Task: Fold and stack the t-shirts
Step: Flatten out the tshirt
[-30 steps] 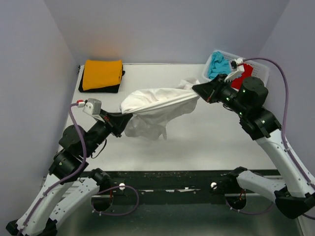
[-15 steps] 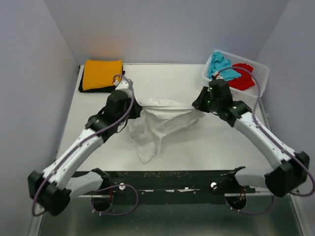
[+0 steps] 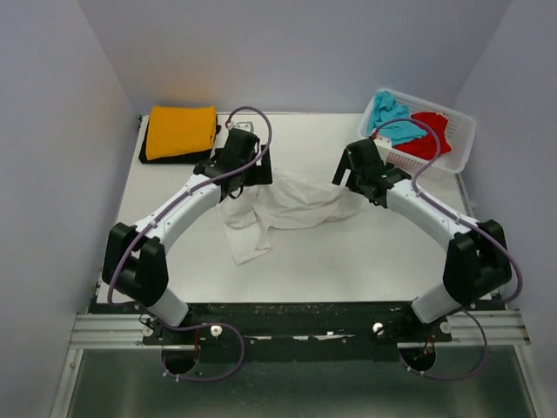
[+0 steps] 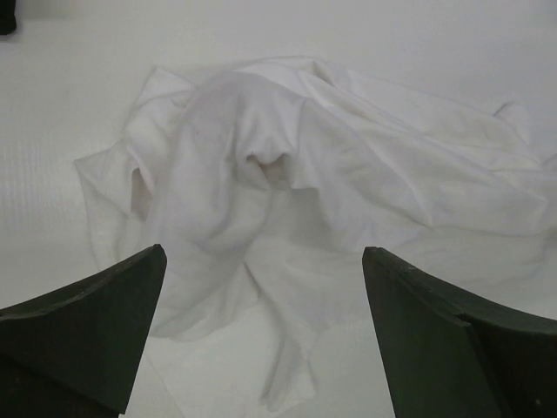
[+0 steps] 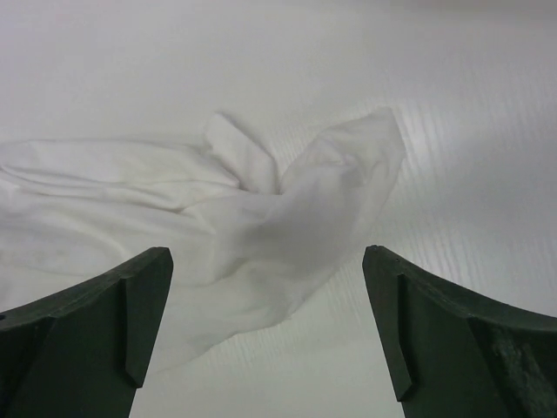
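The white t-shirt [image 3: 283, 209] lies crumpled on the table between my arms; it also shows in the left wrist view [image 4: 296, 192] and the right wrist view [image 5: 218, 226]. My left gripper [image 3: 246, 177] is open and empty just above its far left edge. My right gripper [image 3: 352, 178] is open and empty at its far right edge. The orange-yellow t-shirt [image 3: 180, 131] lies folded on the black one [image 3: 178, 158] at the back left. The turquoise t-shirt [image 3: 389, 120] and the red t-shirt [image 3: 428, 135] sit in the basket.
The white lattice basket [image 3: 461, 144] stands at the back right corner. The table's near edge [image 3: 287, 303] runs along the black rail by the arm bases. Grey walls close in the left, back and right.
Both grippers have let go of the white t-shirt, which was held stretched between them. It dropped onto the table. Both arms reached farther from the bases.
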Controlling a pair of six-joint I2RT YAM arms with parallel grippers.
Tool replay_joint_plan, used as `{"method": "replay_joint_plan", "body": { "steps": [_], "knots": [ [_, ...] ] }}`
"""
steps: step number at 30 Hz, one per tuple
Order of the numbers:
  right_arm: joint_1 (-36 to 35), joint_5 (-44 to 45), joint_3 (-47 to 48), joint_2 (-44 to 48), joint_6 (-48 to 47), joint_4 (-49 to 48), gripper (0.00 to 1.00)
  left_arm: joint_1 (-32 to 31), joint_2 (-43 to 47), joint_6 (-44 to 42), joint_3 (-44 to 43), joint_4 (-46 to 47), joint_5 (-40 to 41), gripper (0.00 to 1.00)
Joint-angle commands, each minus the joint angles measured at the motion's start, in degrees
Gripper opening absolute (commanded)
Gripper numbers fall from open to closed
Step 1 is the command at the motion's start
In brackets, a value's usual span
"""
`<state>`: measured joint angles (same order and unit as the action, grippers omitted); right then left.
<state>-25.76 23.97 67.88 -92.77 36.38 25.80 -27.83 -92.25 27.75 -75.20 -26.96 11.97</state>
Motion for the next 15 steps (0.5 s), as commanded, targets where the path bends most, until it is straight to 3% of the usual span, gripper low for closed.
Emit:
{"method": "replay_joint_plan", "body": {
  "steps": [1, 9, 15],
  "knots": [
    [0.45, 5.09, -6.77, 10.93, -1.57, -7.49, 1.0, -1.05, 12.13, 2.78, 8.98, 1.54, -2.4, 0.99],
    [0.75, 4.68, -19.19, 25.94, -0.78, -13.0, 1.0, -10.19, 32.44, 16.93, 34.05, -2.15, 0.82, 0.99],
    [0.8, -2.32, -22.09, 24.86, -1.27, -15.64, 1.0, -12.46, 35.59, 21.49, 42.84, 1.9, -1.13, 0.99]
  ]
}}
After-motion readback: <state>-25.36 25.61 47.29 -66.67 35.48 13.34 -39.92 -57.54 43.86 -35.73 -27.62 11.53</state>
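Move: The t-shirt's near flap, spread towards the table's front edge, lies about 13 cm back from the left hand, level sideways and 13 cm below. The shirt's rumpled middle is some 11 cm right of that hand and 2 cm ahead; the folded stack is about 18 cm ahead and 18 cm left. From the right hand the flap is roughly 28 cm left and 14 cm back, while the shirt's right end is 1 cm ahead, level sideways. Open left hand draws back about 18 cm towards the near flap, sinking late; open right hand rises and backs 5 cm. ##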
